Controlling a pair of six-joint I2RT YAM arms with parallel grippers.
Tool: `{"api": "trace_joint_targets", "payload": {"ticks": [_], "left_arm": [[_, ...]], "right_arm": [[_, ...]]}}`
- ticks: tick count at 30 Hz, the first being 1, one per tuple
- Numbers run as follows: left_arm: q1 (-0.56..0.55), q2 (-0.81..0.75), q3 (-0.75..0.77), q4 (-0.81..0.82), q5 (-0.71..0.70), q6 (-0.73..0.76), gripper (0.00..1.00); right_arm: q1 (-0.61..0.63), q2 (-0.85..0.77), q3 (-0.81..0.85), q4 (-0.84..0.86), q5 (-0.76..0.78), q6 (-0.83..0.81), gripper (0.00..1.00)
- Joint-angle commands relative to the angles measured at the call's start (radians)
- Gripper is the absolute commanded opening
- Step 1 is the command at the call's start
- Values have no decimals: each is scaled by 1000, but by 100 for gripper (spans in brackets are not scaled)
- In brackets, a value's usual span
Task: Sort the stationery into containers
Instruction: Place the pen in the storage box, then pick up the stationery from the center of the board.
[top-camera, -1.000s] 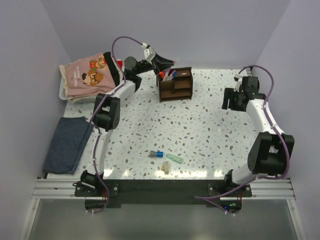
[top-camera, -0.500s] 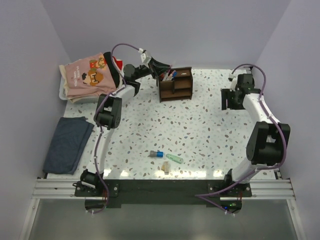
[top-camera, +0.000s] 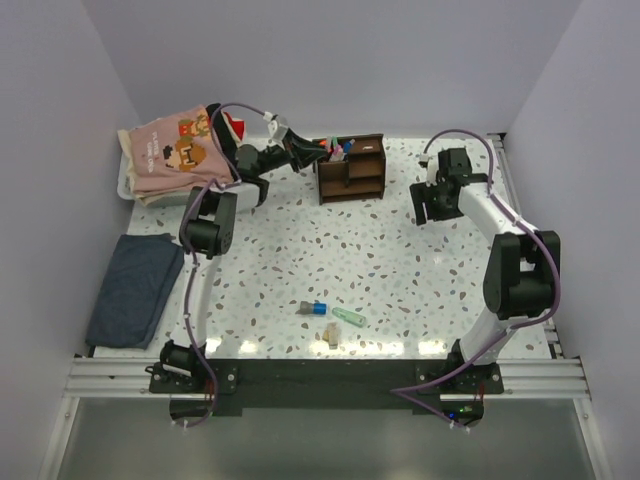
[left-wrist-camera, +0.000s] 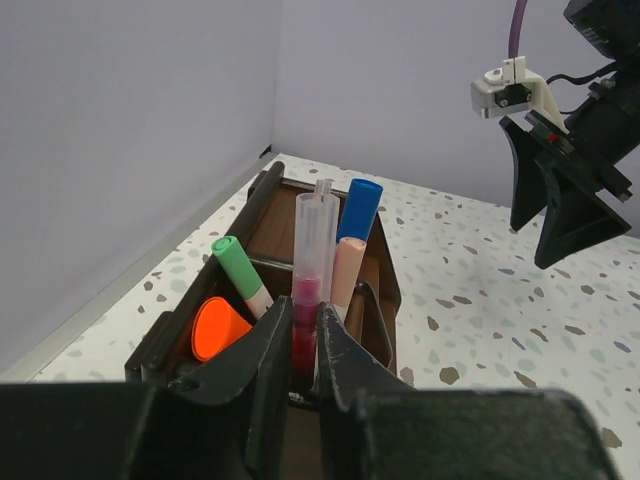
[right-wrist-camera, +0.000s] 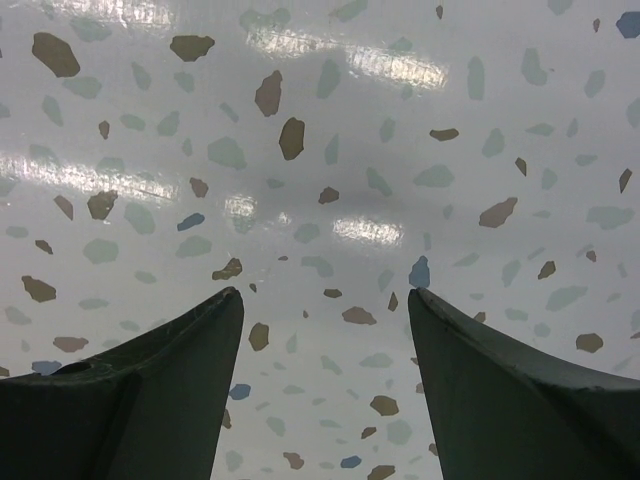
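The dark brown organizer stands at the back of the table. My left gripper reaches over its left end. In the left wrist view that gripper is shut on a pink pen with a clear cap, which stands upright in a compartment. Beside it stand a green marker, an orange highlighter, a blue-capped pen and a beige pen. A blue-capped piece, a mint green marker and a beige pen lie near the front edge. My right gripper hangs open over bare table.
A white tray of folded clothes sits at the back left. A dark blue folded cloth lies along the left edge. The right gripper shows to the right of the organizer in the left wrist view.
My left gripper has come down at the organizer's left end with the pink pen. The right arm has swung left, toward the organizer.
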Motion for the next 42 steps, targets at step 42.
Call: {"api": "trace_joint_targets", "payload": {"ticks": [42], "left_arm": [[-159,-988,-809,-1667,-293,1083,61]], "right_arm": [[553,-581,-441,-11,-233,-419,70]]}}
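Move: The storage box's middle lies about 7 cm right of the left hand, 2 cm back and some 10 cm lower. On the table, about 16 cm below this hand, the blue-grey tube is some 38 cm back and 1 cm left, the green tube 40 cm back and 7 cm right, the white-yellow block 44 cm back and 3 cm right. From the right hand the green tube is about 25 cm back, 23 cm left and 8 cm down. Opening its already loosening fingers to over half, the left hand lets go of the pen in the storage box, shifts a centimetre left and climbs clear, then sweeps nearly 30 cm back and somewhat left, sinking towards the blue-grey tube while its fingers tip down some 55 degrees. The right hand, open and empty, swings back and left about 20 cm towards the green tube, rising slightly and turning counter-clockwise. ##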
